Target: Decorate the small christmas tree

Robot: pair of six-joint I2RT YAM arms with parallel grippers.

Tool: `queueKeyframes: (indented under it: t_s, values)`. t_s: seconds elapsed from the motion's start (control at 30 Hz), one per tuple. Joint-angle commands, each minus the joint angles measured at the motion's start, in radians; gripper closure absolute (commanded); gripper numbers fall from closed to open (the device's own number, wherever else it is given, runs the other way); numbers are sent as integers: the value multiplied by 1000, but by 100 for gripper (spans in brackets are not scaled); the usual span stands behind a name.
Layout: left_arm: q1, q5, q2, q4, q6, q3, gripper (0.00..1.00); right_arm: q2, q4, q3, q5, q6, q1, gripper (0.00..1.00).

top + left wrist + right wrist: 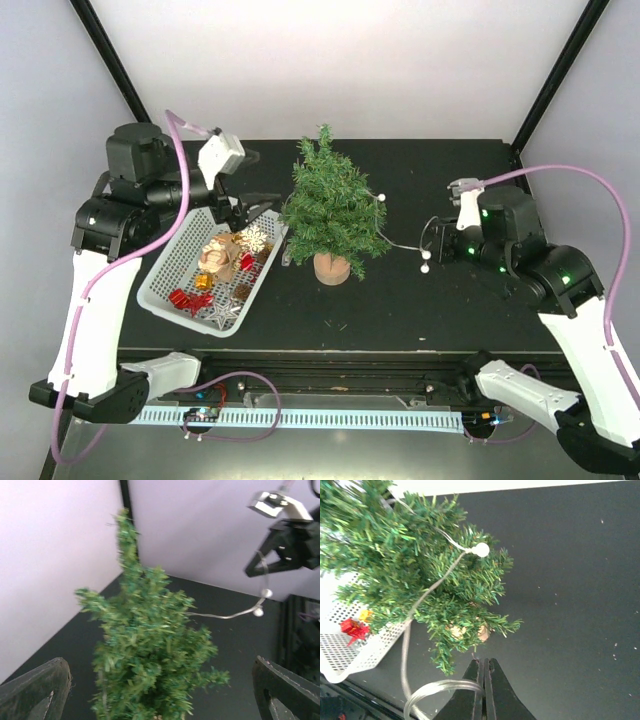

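The small christmas tree [331,212] stands upright on its tan round base [332,267] at the table's middle. A clear light string [402,244] with white bulbs [381,197] runs from its right branches to my right gripper [436,240]. That gripper is shut on a loop of the string [437,686], just right of the tree [410,565]. One bulb [481,549] rests on a branch. My left gripper [255,208] is open and holds nothing, just left of the tree. In the left wrist view its fingers [35,690] flank the tree [145,645].
A white perforated basket [165,275] lies left of the tree, holding red, gold and silver ornaments [225,265]. Its corner with a red ornament [354,629] shows in the right wrist view. Black frame posts and white walls enclose the black table [420,310].
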Motion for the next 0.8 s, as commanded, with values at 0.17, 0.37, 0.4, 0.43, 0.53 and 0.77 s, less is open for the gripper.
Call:
queueKeyframes:
  t_s: [0.17,0.37,0.4,0.43,0.53,0.77]
  values:
    - [-77,58,4,-119,107,15,1,27,-84,85,113,-3,36,99]
    - [-90,67,5,-117,116,15,1,66,-115,248,28,-15,40,99]
    - [-95,70,5,-117,118,16,1,71,-108,272,6,-15,42,99]
    - [-100,71,7,-117,120,18,1,74,-97,294,-14,-11,44,99]
    - [-122,65,11,-120,118,33,1,113,-91,370,-71,-1,51,99]
    - [-219,33,22,-155,177,67,1,246,-116,477,-32,-2,209,99]
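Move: The tree's middle stands around 14 cm ahead of the right hand, 21 cm to its left and some 13 cm lower; a bulb already on its right side is about 13 cm ahead, 9 cm left and 9 cm below. From the open left hand, the string's held end lies some 32 cm right, 5 cm back and 11 cm lower, the tree about 10 cm ahead, 12 cm right and 23 cm below, the basket 10 cm ahead, 13 cm left and 43 cm below. Up, after a short dip of about 2 cm, the right hand lifts the light string some 12 cm, then swings left towards the left gripper, turning slightly counter-clockwise with its fingers still shut on the string. The wide-open left hand eases back about 5 cm and 4 cm to the right, turning some 15 degrees clockwise, towards the held end without touching it. ##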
